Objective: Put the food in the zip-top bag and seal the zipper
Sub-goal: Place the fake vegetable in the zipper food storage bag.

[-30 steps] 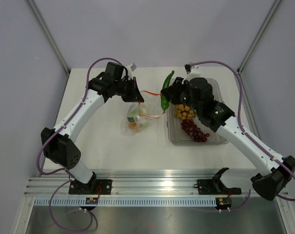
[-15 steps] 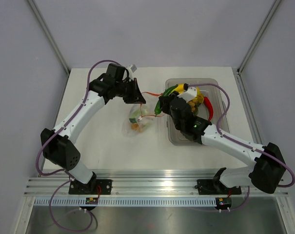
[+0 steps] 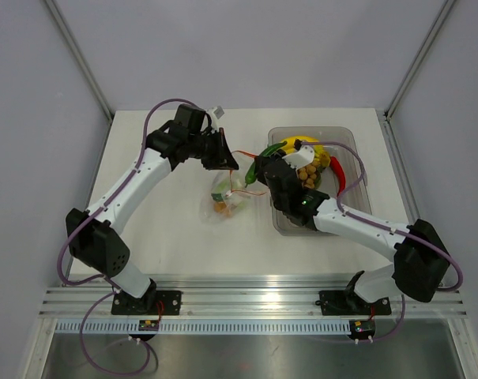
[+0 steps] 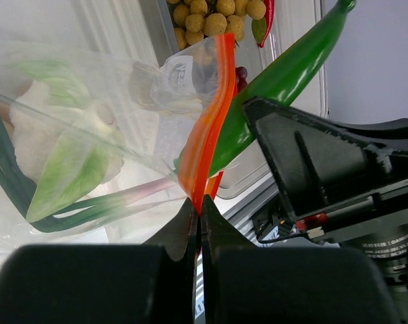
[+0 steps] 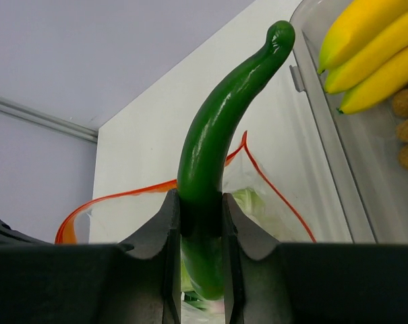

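Note:
The zip-top bag (image 3: pixel 223 196) hangs at mid-table with a white bulb and green leaves (image 4: pixel 62 155) inside. My left gripper (image 3: pixel 229 163) is shut on its red zipper (image 4: pixel 207 135), holding the mouth up and open. My right gripper (image 5: pixel 201 209) is shut on a long green vegetable (image 5: pixel 217 135), gripped near its lower end. That lower end hangs over the open mouth (image 5: pixel 264 196), right beside the zipper (image 5: pixel 123 196). The two grippers are close together.
A clear tub (image 3: pixel 359 170) stands right of the bag, holding yellow bananas (image 3: pixel 290 147), a brown ball cluster (image 3: pixel 310 175) and a red chilli (image 3: pixel 339 175). The right arm lies across the tub's front. Table edges and frame posts are at the back.
The right arm moved down, lowering and tilting the green vegetable at the bag's mouth. The left gripper kept holding the zipper.

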You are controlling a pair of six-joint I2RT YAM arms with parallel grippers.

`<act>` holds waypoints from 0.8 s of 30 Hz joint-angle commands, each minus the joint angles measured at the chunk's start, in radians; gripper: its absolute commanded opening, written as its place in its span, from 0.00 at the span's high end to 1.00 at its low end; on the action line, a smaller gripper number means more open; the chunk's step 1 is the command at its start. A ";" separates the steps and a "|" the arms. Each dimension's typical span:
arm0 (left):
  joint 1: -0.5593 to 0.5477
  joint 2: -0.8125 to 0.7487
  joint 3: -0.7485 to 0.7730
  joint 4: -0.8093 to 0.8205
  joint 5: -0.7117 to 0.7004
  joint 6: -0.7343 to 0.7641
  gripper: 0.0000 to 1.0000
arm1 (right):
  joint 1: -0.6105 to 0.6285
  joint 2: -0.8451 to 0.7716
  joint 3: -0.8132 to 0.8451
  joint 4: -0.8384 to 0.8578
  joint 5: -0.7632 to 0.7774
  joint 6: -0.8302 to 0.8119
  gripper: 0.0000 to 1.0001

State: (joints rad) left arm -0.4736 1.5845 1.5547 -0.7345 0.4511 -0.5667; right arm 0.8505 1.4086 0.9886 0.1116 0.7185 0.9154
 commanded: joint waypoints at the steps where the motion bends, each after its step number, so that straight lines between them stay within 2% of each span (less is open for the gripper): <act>1: -0.003 -0.031 0.022 0.050 0.032 -0.004 1.00 | 0.047 0.024 0.022 0.037 0.056 0.046 1.00; 6: -0.007 -0.017 0.019 0.064 0.044 -0.013 1.00 | 0.146 0.081 0.036 0.036 0.122 0.045 1.00; 12: -0.010 -0.018 0.011 0.069 0.051 -0.010 1.00 | 0.202 0.158 0.041 0.016 0.196 0.040 1.00; 18: -0.010 -0.026 -0.001 0.075 0.057 -0.007 1.00 | 0.202 0.167 0.055 0.008 0.161 -0.050 1.00; 24: -0.010 -0.027 0.004 0.073 0.057 0.001 1.00 | 0.202 0.144 0.041 0.065 0.007 -0.203 0.97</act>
State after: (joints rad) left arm -0.4786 1.5848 1.5475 -0.7303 0.4637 -0.5694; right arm 1.0454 1.5776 1.0031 0.1398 0.7868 0.8185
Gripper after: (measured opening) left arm 0.005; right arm 0.263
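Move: The right hand already grips the green fake vegetable; the open bag mouth is its goal, roughly 5 cm to its left, 3 cm back and 4 cm below. The cauliflower in the bag lies some 13 cm left, 6 cm back and 16 cm below that hand; the bananas are about 14 cm to its right, 8 cm farther out and 15 cm down. From the left hand, the mouth's middle is about 4 cm right, 1 cm back and 3 cm below. Keeping its grip on the green vegetable, the right hand carries it into the bag, between the orange zipper edges, going about 7 cm left, 6 cm down and 4 cm back. Most of this comes in the first half; then it nearly halts and rolls its left side down by some 10 degrees. The left fingers stay shut on the zipper edge, holding the mouth up. ##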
